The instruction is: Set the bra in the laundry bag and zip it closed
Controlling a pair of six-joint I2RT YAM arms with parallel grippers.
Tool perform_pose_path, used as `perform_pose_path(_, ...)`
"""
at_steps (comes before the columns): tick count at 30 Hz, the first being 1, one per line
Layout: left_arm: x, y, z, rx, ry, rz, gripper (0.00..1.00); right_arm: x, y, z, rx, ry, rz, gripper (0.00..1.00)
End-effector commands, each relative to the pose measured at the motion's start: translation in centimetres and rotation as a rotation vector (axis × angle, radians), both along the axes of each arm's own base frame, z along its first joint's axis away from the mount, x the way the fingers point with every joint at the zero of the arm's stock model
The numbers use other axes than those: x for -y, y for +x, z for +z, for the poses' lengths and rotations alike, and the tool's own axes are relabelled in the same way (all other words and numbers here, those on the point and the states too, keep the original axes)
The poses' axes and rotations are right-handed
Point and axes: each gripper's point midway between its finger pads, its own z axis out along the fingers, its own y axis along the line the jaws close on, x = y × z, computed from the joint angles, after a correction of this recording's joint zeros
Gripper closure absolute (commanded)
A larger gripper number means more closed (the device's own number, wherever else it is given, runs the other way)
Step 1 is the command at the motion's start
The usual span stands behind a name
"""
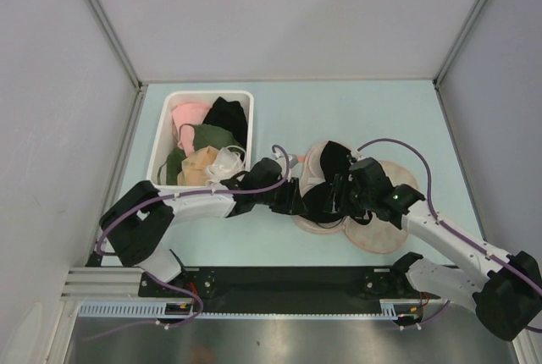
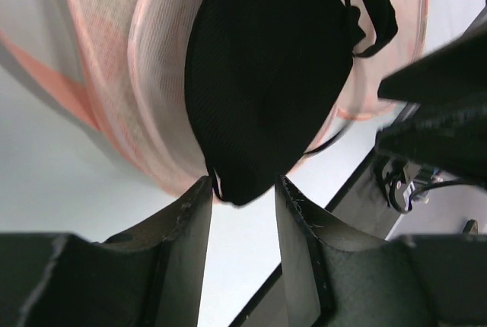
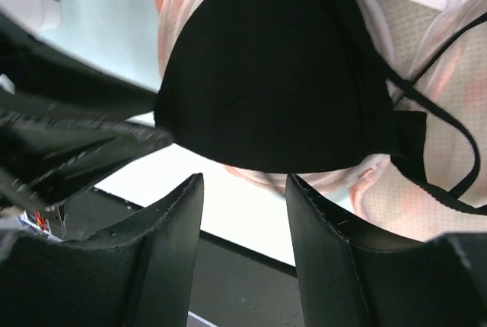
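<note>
The laundry bag (image 1: pixel 383 233) lies open as two round halves on the table, right of centre. The black bra (image 1: pixel 336 159) lies in its left half, thin straps trailing. In the left wrist view the bra (image 2: pixel 266 76) fills the pale pink cup of the bag (image 2: pixel 152 84). My left gripper (image 2: pixel 242 182) is open, with the bra's lower tip just at its fingertips. In the right wrist view the bra (image 3: pixel 274 76) rests on the bag (image 3: pixel 426 198), and my right gripper (image 3: pixel 245 179) is open just short of the cup's edge. From above, the left gripper (image 1: pixel 306 203) and right gripper (image 1: pixel 340 195) meet over the bag.
A white plastic bin (image 1: pixel 212 93) at the back left holds pink (image 1: pixel 190 114), black (image 1: pixel 227 114), green (image 1: pixel 207 137) and beige (image 1: pixel 199 165) garments. A black strip (image 1: pixel 288 284) runs along the table's near edge. Grey walls close in on three sides.
</note>
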Motion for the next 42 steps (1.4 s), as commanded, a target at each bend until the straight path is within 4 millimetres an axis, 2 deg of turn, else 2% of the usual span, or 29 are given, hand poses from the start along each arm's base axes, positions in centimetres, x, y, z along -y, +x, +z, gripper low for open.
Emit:
perform_pose_path(1, 2.1, 1.3, 1.2, 0.036, -0.036, -0.026, 0.57, -0.9, 0.0, 1.2, 0.036, 0.043, 0.005, 0.48)
perform_pose_path(6, 3.1, 1.6, 0.9, 0.028, -0.049, -0.044, 0.62, -0.8, -0.3, 1.1, 0.036, 0.042, 0.005, 0.48)
perform_pose_path(10, 4.1, 1.9, 1.1, 0.024, -0.074, -0.058, 0.74, -0.4, -0.4, 1.1, 0.034, 0.031, -0.010, 0.48)
perform_pose_path(11, 4.2, 2.0, 1.1, 0.024, -0.075, -0.056, 0.76, 0.4, -0.3, 0.7, 0.029, -0.005, -0.048, 0.48)
perform_pose_path(12, 4.3, 2.2, 1.1, 0.025, -0.076, -0.056, 0.85, 0.9, -0.2, 0.7, 0.028, -0.022, -0.073, 0.47)
perform_pose_path(13, 4.4, 2.2, 1.0, 0.024, -0.075, -0.057, 0.89, 1.4, 0.1, 1.0, 0.041, -0.038, -0.106, 0.46)
perform_pose_path(15, 4.5, 2.3, 1.0, 0.027, -0.073, -0.062, 0.97, 3.5, 0.4, 0.5, 0.034, -0.101, -0.219, 0.44)
perform_pose_path(17, 4.4, 2.3, 1.2, 0.032, -0.072, -0.060, 0.98, 5.1, 0.3, 0.2, 0.020, -0.123, -0.307, 0.44)
perform_pose_path(21, 4.0, 2.3, 1.1, 0.038, -0.057, -0.056, 0.98, 6.5, 0.4, 0.1, 0.042, -0.098, -0.371, 0.46)
perform_pose_path(23, 3.9, 2.3, 1.1, 0.046, -0.051, -0.056, 0.98, 6.8, 1.4, 0.4, 0.073, -0.059, -0.395, 0.47)
perform_pose_path(24, 3.9, 2.3, 1.1, 0.047, -0.050, -0.055, 0.98, 6.9, 1.4, -0.1, 0.070, -0.046, -0.387, 0.48)
perform_pose_path(26, 3.8, 2.2, 0.9, 0.041, -0.047, -0.057, 0.98, 6.3, 2.0, 0.0, 0.059, 0.018, -0.384, 0.51)
perform_pose_path(28, 3.8, 2.1, 0.8, 0.036, -0.047, -0.060, 0.99, 6.2, 2.1, -1.1, 0.033, 0.010, -0.379, 0.51)
perform_pose_path(32, 3.9, 2.1, 0.8, 0.035, -0.051, -0.059, 0.99, 5.6, 2.7, -1.8, 0.016, 0.003, -0.364, 0.62)
perform_pose_path(42, 3.8, 2.0, 0.9, 0.035, -0.053, -0.058, 0.99, 5.2, 2.7, -4.0, -0.033, -0.028, -0.386, 0.69)
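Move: The left hand has the near-left tip of the bra's lower cup about 3 cm to its right, 2 cm ahead and a couple of centimetres below. For the right hand, the band at that cup's other side lies some 6 cm to the right, 1 cm ahead and 6 cm below. From this hand the upper cup is about 13 cm ahead and 2 cm left, and the right half of the laundry bag is level with it, 12 cm to the right. The left fingers shut on the tip of the bra's lower cup after easing about 3 cm right, a little forward and down, then keep the pinch. The right hand, at first nearly still, swings about 7 cm right over the cup towards the band, turning some 20 degrees clockwise, then sinks about 4 cm, coming slightly back left and forward as its fingers close partway around the band. ##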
